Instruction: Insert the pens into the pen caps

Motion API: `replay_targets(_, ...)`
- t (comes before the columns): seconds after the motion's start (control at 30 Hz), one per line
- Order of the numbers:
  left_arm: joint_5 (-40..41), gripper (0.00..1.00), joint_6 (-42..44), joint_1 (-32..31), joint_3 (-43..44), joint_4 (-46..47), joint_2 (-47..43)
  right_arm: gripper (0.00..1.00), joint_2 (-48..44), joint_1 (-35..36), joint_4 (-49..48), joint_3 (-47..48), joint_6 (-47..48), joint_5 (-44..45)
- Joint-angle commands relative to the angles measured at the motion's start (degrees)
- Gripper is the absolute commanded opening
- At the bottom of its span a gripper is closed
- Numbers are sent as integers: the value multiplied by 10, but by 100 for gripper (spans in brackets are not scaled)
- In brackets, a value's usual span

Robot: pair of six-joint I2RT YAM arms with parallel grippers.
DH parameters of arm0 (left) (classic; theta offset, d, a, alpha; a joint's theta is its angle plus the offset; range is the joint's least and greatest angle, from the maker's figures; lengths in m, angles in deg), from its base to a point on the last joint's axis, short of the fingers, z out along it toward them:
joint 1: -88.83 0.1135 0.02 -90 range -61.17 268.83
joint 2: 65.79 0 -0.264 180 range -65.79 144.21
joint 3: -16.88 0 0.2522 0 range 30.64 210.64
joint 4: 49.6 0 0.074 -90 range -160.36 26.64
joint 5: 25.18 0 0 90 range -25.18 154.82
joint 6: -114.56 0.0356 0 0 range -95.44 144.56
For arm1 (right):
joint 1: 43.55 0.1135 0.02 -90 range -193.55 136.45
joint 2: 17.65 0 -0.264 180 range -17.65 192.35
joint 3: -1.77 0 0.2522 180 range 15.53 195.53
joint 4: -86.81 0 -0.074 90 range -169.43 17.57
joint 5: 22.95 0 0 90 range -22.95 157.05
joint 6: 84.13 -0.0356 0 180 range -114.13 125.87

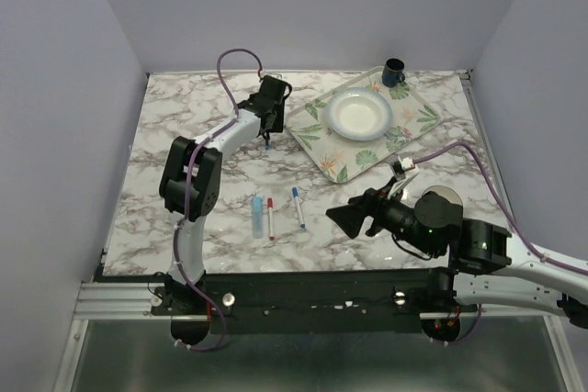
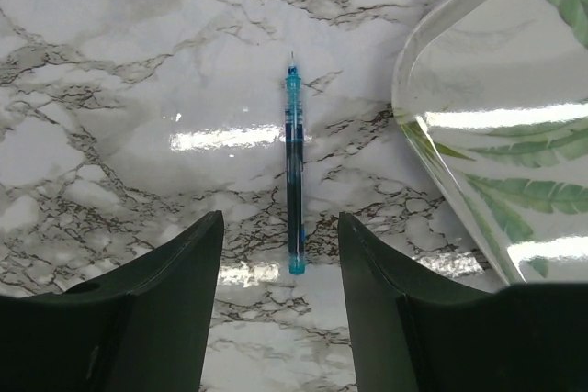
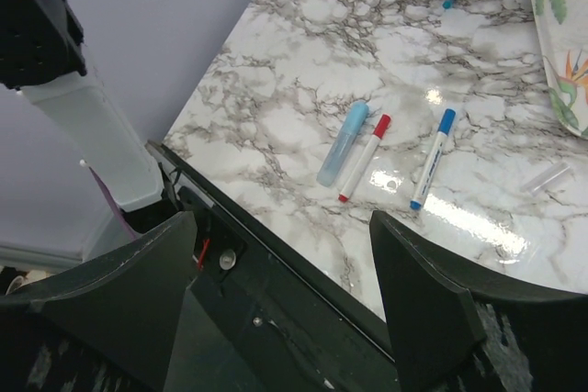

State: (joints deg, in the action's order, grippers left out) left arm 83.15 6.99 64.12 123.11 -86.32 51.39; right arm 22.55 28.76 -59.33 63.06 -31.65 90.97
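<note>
A slim teal-blue pen (image 2: 294, 172) lies on the marble table, needle tip pointing away, beside the tray's edge. My left gripper (image 2: 280, 218) hovers over its near end, jaws open and touching nothing; in the top view this gripper (image 1: 268, 126) is at the back. Near the front lie a thick light-blue pen (image 3: 343, 144), a white pen with a red end (image 3: 365, 158) and a white pen with a blue end (image 3: 433, 158). My right gripper (image 3: 280, 218) stands open and empty above the table's front edge. A short clear pen cap lies loose right of the pens.
A leaf-patterned tray (image 1: 322, 149) at the back right holds a white plate (image 1: 359, 113) and a dark blue mug (image 1: 393, 71). A black rail (image 3: 303, 254) runs along the table's front edge. Grey walls enclose the table.
</note>
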Motion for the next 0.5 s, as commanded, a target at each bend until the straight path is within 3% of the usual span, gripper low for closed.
replay_targets(0.0,-36,57,0,14,35,-19,60,83,-14,2,9,8,2,4)
replay_targets(0.23,-95,50,-2,23,32,-2,84,83,-14,2,20,22,11,11)
replay_targets(0.47,-108,35,-3,23,43,-24,112,83,-5,2,27,34,10,3)
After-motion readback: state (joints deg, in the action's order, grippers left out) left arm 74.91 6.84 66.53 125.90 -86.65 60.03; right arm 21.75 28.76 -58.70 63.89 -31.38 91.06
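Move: The pen lies on the table beneath the left hand, its middle about 3 cm ahead of it, level sideways and roughly 7 cm below. The tray's left corner is some 7 cm ahead and 7 cm to the right. Well back towards the base lie the red marker, about 27 cm back and 1 cm right, and the blue marker, 23 cm back and 10 cm right. From the right hand, the pen is about 39 cm ahead, 21 cm left and 26 cm below. Down onto the rear half of the pen goes the left hand, sinking about 6 cm in the first part and then holding its height. The fingers tip some 10 degrees further downward and keep closing from well open to under half open, with the pen between them; a grip isn't visible yet. ##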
